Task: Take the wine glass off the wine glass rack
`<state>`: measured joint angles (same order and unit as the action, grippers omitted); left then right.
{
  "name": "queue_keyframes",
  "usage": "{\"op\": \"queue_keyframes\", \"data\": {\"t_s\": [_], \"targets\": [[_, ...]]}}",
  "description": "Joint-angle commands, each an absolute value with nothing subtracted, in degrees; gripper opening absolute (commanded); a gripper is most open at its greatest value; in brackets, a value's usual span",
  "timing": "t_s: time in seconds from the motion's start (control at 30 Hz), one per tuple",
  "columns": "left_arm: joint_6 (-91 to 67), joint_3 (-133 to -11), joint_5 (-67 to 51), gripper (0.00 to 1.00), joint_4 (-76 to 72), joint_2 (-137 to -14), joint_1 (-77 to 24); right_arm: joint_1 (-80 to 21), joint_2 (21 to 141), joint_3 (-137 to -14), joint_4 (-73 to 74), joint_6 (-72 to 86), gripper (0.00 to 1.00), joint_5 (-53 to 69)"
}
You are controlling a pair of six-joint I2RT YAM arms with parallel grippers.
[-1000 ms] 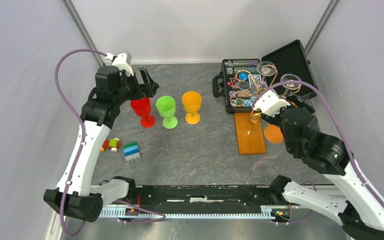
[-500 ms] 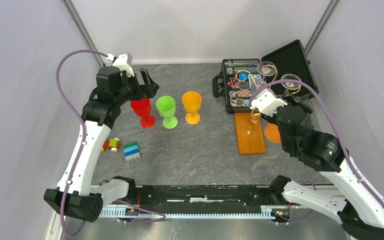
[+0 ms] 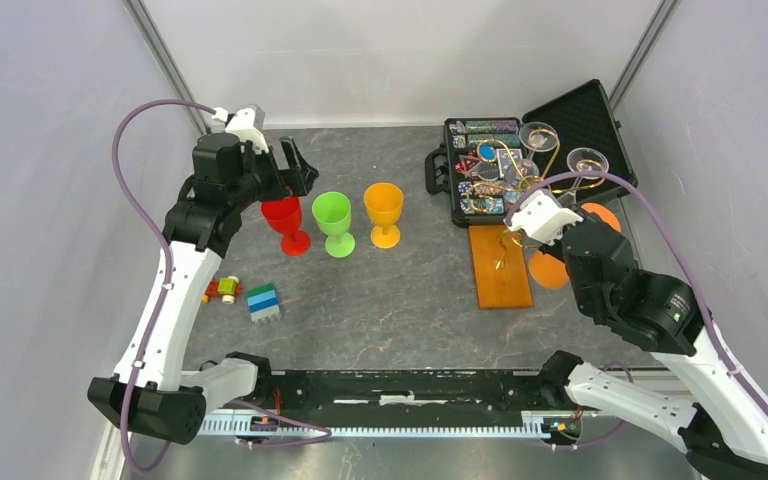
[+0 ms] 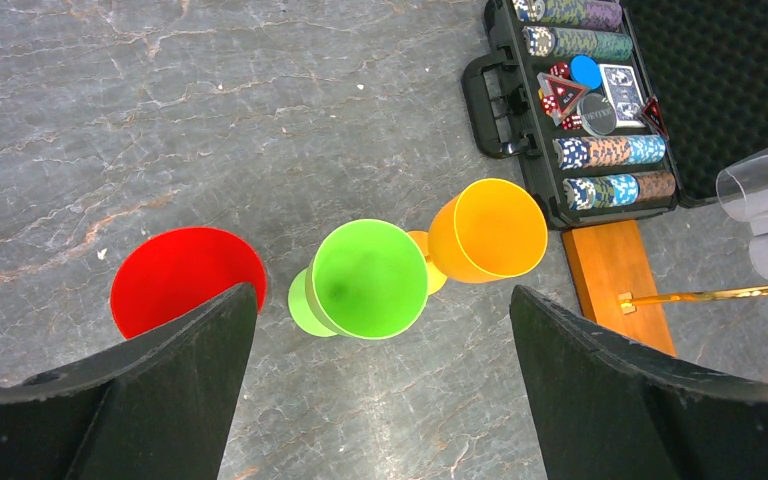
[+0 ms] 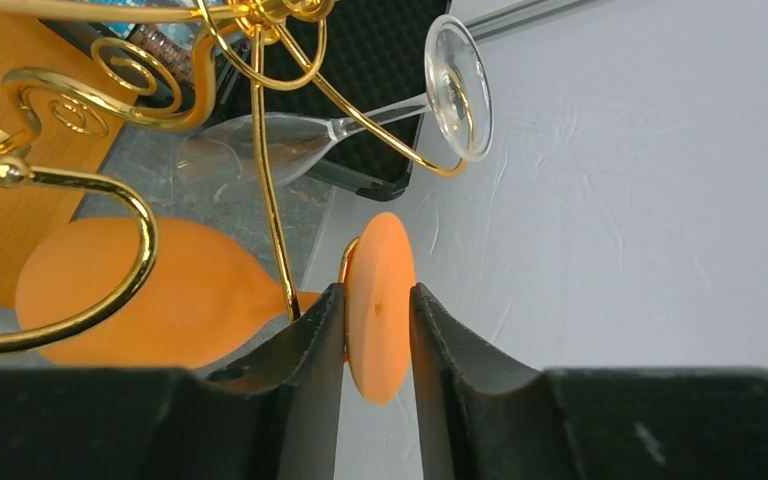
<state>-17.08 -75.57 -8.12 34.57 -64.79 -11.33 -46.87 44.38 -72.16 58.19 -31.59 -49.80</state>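
The wine glass rack is a gold wire stand (image 5: 265, 150) on an orange-brown wooden base (image 3: 500, 268) at the right of the table. An orange wine glass hangs from it, bowl (image 5: 160, 295) low and round foot (image 5: 380, 300) turned edge-on. My right gripper (image 5: 377, 292) is closing on that foot, one finger at each face. In the top view the foot (image 3: 601, 215) shows beside my right wrist. Clear wine glasses (image 3: 538, 135) (image 3: 587, 160) also hang on the rack. My left gripper (image 4: 382, 291) hovers open above the green cup (image 4: 370, 278), holding nothing.
A red cup (image 3: 285, 222), the green one and a yellow-orange cup (image 3: 384, 212) stand in a row mid-table. An open black case (image 3: 480, 170) of poker chips lies behind the rack. Toy blocks (image 3: 263, 302) and a small toy (image 3: 223, 290) lie at the near left. The right wall stands close to the rack.
My right gripper's jaws have closed in on the orange foot. The rack's hanging glasses have shifted slightly to the right. The left arm has stayed still.
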Motion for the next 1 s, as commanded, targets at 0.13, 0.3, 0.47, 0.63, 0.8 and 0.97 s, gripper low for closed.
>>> {"op": "queue_keyframes", "data": {"t_s": [0.13,0.3,0.47,0.63,0.8,0.97], "targets": [[-17.1,-75.5,-9.1,1.0,32.4,-64.6,-11.2,-46.9,43.9,-73.1,60.3,-32.1,0.19,-48.7],[-17.0,-75.5,-9.0,1.0,32.6,-64.7,-11.2,-46.9,44.1,-73.5,60.2,-32.2,0.0,-48.8],[-16.7,-75.5,-8.8,1.0,32.6,-64.7,-11.2,-46.9,44.1,-74.4,60.2,-32.5,0.0,-47.7],[-16.9,-75.5,-8.9,1.0,32.6,-64.9,-11.2,-46.9,43.8,-77.1,60.2,-32.9,0.0,-46.1],[-16.9,-75.4,-8.8,1.0,32.6,-64.8,-11.2,-46.9,42.9,-78.7,60.2,-32.8,0.0,-41.9],[-16.9,-75.4,-8.9,1.0,32.6,-64.9,-11.2,-46.9,42.2,-78.2,60.6,-32.6,0.0,-39.8]]}}
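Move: The right fingers already straddle the near edge of the orange wine glass's upturned foot; the glass's middle hangs about 8 cm below and 3 cm ahead, level sideways. The nearer clear glass's middle is some 13 cm ahead, 3 cm left and 8 cm below; the rack's centre is about 9 cm ahead and 10 cm left, near hand height. From the left hand, the orange glass is roughly 47 cm right, 8 cm back and 6 cm below. The right fingers close, pinching the orange foot, then lift it about 2 cm, easing slightly back. ##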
